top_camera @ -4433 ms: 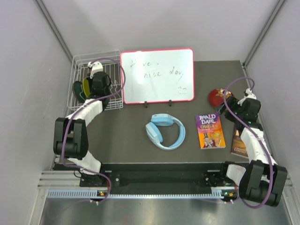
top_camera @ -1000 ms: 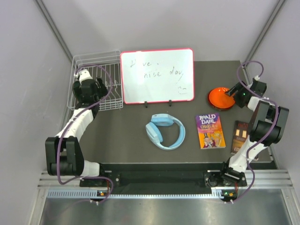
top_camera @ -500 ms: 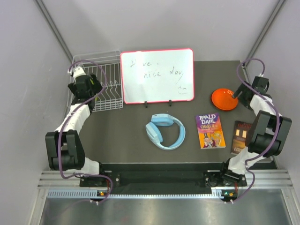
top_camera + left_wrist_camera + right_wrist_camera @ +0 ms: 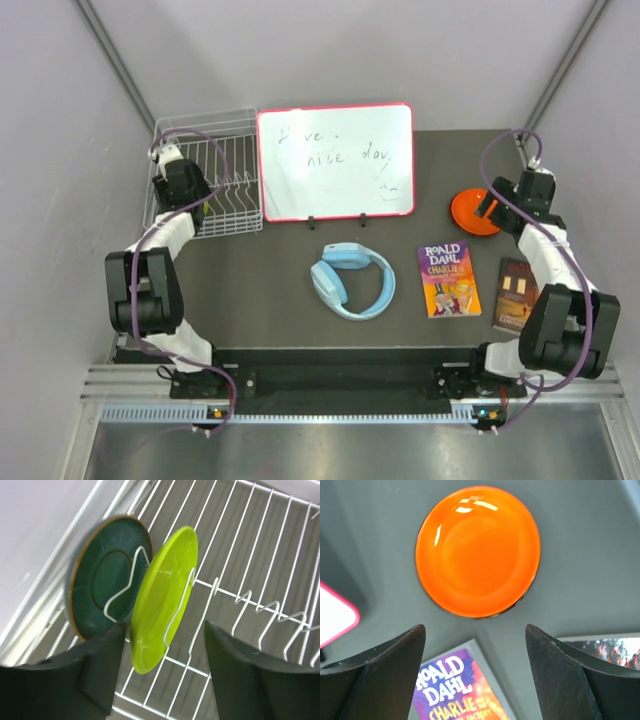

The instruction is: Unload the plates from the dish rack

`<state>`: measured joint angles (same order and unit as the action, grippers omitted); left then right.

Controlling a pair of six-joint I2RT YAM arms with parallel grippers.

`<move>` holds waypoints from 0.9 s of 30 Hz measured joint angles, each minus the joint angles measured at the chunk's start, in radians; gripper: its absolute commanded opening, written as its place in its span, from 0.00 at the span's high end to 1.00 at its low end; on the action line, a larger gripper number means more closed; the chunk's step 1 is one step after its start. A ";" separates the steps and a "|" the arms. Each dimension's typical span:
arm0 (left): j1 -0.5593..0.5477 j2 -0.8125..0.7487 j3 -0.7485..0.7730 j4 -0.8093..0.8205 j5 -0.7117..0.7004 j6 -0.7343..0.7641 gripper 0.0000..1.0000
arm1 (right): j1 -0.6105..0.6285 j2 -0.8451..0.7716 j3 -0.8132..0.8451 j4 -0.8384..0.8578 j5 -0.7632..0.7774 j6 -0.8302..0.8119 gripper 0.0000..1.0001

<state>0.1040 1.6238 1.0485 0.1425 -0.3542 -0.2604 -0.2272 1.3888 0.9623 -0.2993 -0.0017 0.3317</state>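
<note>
The white wire dish rack (image 4: 225, 170) stands at the table's back left. In the left wrist view two plates stand upright between its tines (image 4: 240, 600): a dark green plate (image 4: 100, 580) against the rack's side and a lime plate (image 4: 165, 595) next to it. My left gripper (image 4: 162, 665) hangs open over them, with the lime plate's lower rim between its fingers, close to the left finger (image 4: 97, 672). In the top view that gripper (image 4: 188, 195) hides both plates. An orange plate (image 4: 477, 550) lies flat on the table. My right gripper (image 4: 476, 670) is open just short of it, empty.
A red-framed whiteboard (image 4: 335, 162) stands beside the rack. Blue headphones (image 4: 352, 280) lie mid-table, a Roald Dahl book (image 4: 448, 278) right of them and a dark book (image 4: 517, 292) under the right arm. Grey walls close both sides.
My left gripper has settled lower over the rack's left side and its jaws have widened. My right gripper shifted a little beside the orange plate, which lies still.
</note>
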 measured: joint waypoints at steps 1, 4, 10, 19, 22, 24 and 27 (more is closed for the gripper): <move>0.000 0.014 0.000 0.008 -0.002 0.003 0.44 | 0.010 -0.012 -0.008 0.000 0.000 0.000 0.19; 0.000 0.044 0.000 0.035 -0.013 0.013 0.52 | 0.031 -0.046 -0.039 0.000 0.000 0.000 0.20; 0.000 0.076 0.000 0.068 -0.044 0.042 0.92 | 0.051 -0.086 -0.088 0.003 0.000 0.001 0.19; 0.017 0.079 0.024 0.020 -0.047 0.085 1.00 | 0.068 -0.104 -0.152 0.003 0.001 0.001 0.20; 0.014 0.079 0.044 -0.001 -0.057 0.095 1.00 | 0.075 -0.130 -0.167 -0.002 0.001 0.001 0.19; 0.002 0.075 0.051 -0.002 -0.087 0.110 1.00 | 0.081 -0.154 -0.172 -0.008 0.002 0.001 0.18; -0.037 0.052 0.051 -0.002 -0.165 0.158 1.00 | 0.088 -0.204 -0.173 -0.024 0.006 0.000 0.17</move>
<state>0.0669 1.6756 1.0996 0.1410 -0.5190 -0.1020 -0.1390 1.1847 0.7895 -0.3229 0.0048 0.3321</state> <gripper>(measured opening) 0.071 0.817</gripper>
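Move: The upright light green plate in the rack has its middle about 6 cm ahead of the left hand, 4 cm left and 5 cm below; the dark green plate stands some 6 cm farther left of it. From the empty right hand, the light green plate is roughly 74 cm left and 13 cm ahead. The orange plate lies 11 cm ahead of and 10 cm below the right hand, the Roald Dahl book 8 cm back and 8 cm left. Left fingers shut on the near rim of the light green plate, pinching it: the hand sinks about 2 cm, easing left as they close, then starts lifting some 2.5 cm with its left side rolling up about 10 degrees. The right hand, fingers open and empty, draws back and left about 6 cm, away from the orange plate, with a small dip and rise. ##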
